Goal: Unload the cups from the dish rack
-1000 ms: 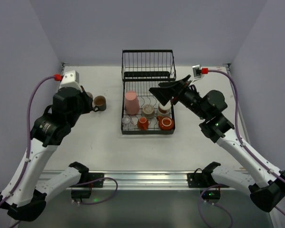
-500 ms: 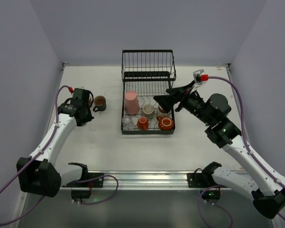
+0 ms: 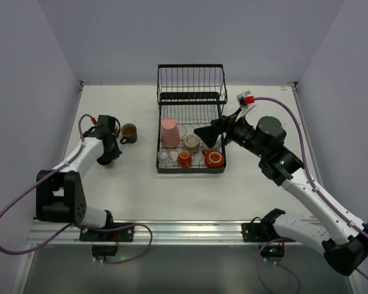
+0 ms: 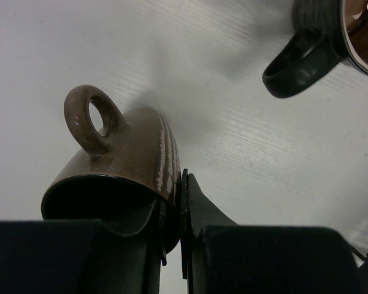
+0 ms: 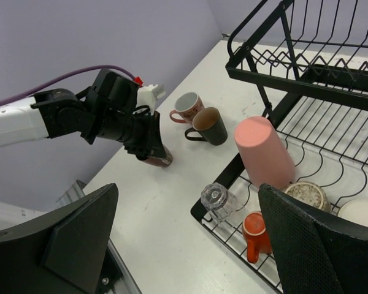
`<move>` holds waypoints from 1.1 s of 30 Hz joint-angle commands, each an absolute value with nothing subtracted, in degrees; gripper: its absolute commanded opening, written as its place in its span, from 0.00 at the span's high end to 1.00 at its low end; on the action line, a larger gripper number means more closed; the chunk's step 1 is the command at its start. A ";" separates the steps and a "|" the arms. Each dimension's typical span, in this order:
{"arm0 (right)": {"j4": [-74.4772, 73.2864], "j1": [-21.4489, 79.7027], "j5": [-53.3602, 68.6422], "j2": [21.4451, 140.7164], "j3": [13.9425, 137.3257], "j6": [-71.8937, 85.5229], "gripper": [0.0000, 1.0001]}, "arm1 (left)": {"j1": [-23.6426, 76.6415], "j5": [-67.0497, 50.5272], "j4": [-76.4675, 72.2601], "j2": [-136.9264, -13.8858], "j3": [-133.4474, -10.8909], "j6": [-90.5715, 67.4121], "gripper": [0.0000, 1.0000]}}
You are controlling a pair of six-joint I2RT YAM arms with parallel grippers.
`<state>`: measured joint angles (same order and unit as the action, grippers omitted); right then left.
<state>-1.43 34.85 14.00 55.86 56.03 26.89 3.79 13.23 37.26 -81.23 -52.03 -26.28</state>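
My left gripper [image 3: 108,157] is shut on the wall of a glossy brown mug [image 4: 129,162], one finger inside the rim and one outside, low over the table's left side. It also shows in the right wrist view [image 5: 149,147] with the brown mug [image 5: 160,160]. My right gripper [image 3: 210,133] is wide open and empty, held above the lower tray of the black wire dish rack [image 3: 191,92]. In the tray are an upside-down pink tumbler [image 3: 170,132], a beige cup [image 3: 191,143], a clear glass [image 3: 164,156] and two orange-red cups [image 3: 184,158] [image 3: 214,159].
A dark mug [image 3: 128,131] stands on the table left of the rack, also in the left wrist view [image 4: 331,37]. A pink-rimmed mug [image 5: 187,105] stands just beyond it. The rack's raised rear basket [image 5: 331,55] holds no cups. Walls close in on both sides.
My left arm has swung down and out to the table's left side with the brown mug. My right gripper has moved slightly down over the rack's tray.
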 commanded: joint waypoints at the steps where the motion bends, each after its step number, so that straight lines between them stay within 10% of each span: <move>1: -1.76 34.89 16.26 56.60 57.48 26.02 0.01 | 1.41 12.39 31.99 -82.88 -52.03 -23.73 0.95; 7: -1.93 34.98 16.17 57.48 57.57 25.93 0.01 | -1.04 13.71 31.29 -83.85 -52.64 -21.89 0.81; 15: -5.70 38.75 15.21 63.71 61.16 22.16 0.03 | -2.11 14.24 31.38 -82.45 -53.09 -20.74 0.32; 33: -1.24 43.77 5.71 64.43 59.69 20.91 0.04 | 1.91 -0.77 32.35 -57.94 -60.56 -22.93 0.19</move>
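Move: My left hand pinches the striped cup by its wall; the bare spot for it lies about 6 cm left, 1 cm ahead and 7 below. The patterned cup stands some 10 cm ahead and 2 left, the brown cup 9 ahead and 4 right. From my empty right hand the pink tumbler is roughly 10 cm ahead, 10 left and 28 down; the clear glass is 2 ahead, 13 left, the orange cup 1 ahead, 5 left. I ease the striped cup about 3 cm to the left and slightly forward, barely lower, spread my left fingers to let go of its wall, then lift that hand some 15 cm straight off it, the fingertips swinging forward about 30 degrees. Meanwhile my open right hand dips about 7 cm and swings 6 cm left above the rack's front, rolling its left side down, then rises a little again. ##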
